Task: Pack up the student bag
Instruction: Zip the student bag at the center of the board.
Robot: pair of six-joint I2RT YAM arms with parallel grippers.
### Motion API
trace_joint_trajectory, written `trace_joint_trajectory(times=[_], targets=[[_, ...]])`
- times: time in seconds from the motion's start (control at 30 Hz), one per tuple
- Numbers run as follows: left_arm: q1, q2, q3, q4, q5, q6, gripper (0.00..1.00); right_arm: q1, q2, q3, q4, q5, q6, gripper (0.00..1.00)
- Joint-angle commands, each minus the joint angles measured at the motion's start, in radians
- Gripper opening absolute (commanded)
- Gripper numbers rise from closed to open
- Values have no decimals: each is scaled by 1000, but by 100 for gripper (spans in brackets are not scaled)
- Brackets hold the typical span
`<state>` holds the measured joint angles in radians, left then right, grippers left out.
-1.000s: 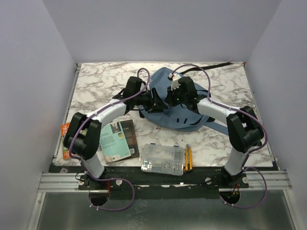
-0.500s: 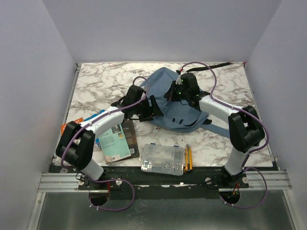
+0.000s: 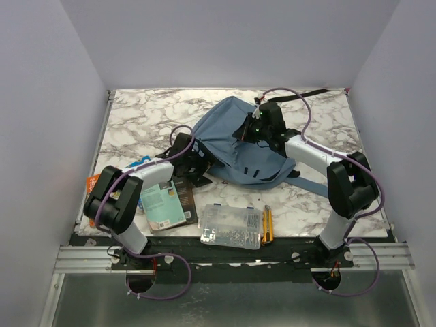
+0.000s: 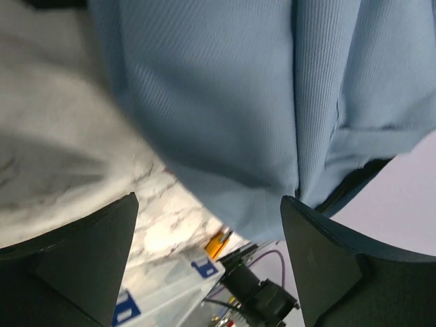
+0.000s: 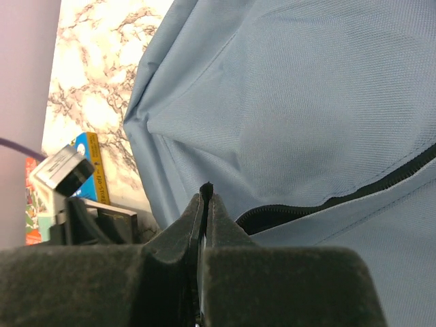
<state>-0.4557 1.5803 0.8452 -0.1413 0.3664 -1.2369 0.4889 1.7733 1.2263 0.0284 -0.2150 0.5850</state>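
Observation:
The student bag (image 3: 235, 139), a large blue-grey backpack, lies in the middle of the marble table. Its zip (image 5: 327, 201) is partly undone, showing a dark gap. My right gripper (image 3: 249, 129) sits on top of the bag. In the right wrist view the right gripper (image 5: 204, 194) is shut on a thin black tab at the zip's end. My left gripper (image 3: 199, 167) is at the bag's near-left edge. In the left wrist view the left gripper (image 4: 208, 199) stands open and holds nothing, with the bag's fabric (image 4: 225, 102) just beyond its fingers.
A clear plastic box (image 3: 231, 226) and a yellow knife (image 3: 267, 225) lie at the near edge. A teal and black book (image 3: 167, 199) lies under the left arm. An orange packet (image 3: 90, 184) and a blue item (image 3: 141, 163) are at the left. A black strap (image 3: 317, 92) trails to the far right.
The left gripper has opened and drawn back to the near left, off the bag. The right gripper, still shut, has risen a little, and the bag's left side has risen and spread.

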Motion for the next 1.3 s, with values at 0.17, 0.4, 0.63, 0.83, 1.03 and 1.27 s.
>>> trace_joint_trajectory(times=[0.17, 0.4, 0.63, 0.83, 1.03, 1.27], targets=[[0, 115, -15, 369, -33, -62, 61, -1, -37, 20, 80, -82, 119, 1], [8, 67, -114, 451, -57, -9, 0, -86, -30, 15, 100, -66, 148, 1], [25, 67, -184, 460, -41, -27, 0, -342, 137, 86, 209, -213, 184, 0], [41, 79, -169, 459, -19, -3, 0, -464, 375, 340, 100, -263, 34, 1], [46, 122, -126, 449, 37, 23, 0, -476, 467, 513, -25, -193, -126, 1], [47, 118, 7, 331, 111, 164, 28, -461, 376, 558, -344, -60, -204, 39]])
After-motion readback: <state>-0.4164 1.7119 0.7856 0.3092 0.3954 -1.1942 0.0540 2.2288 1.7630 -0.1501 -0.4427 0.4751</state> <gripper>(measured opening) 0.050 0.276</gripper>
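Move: The left hand's open fingers straddle the bag's near-left edge; the spot they will shut on lies about 3 cm ahead, 1 cm right and 2 cm below. From that hand the parts box is roughly 19 cm back and 5 right, the dark book 9 back and 12 left. The shut right fingers already hold the zip pull; the zip's far end is some 14 cm ahead, 14 right and 6 below, the black strap about 25 ahead and 22 right. The left fingers slide about 3 cm forward onto the bag's near-left edge, pinch it shut and keep their grip as an anchor, easing another 2 cm forward late on. Against that hold the right hand, after a brief pause, sweeps forward and right along the zip, some 16 cm each way, dipping about 4 cm overall, then parts its fingers by a quarter near the far end. ##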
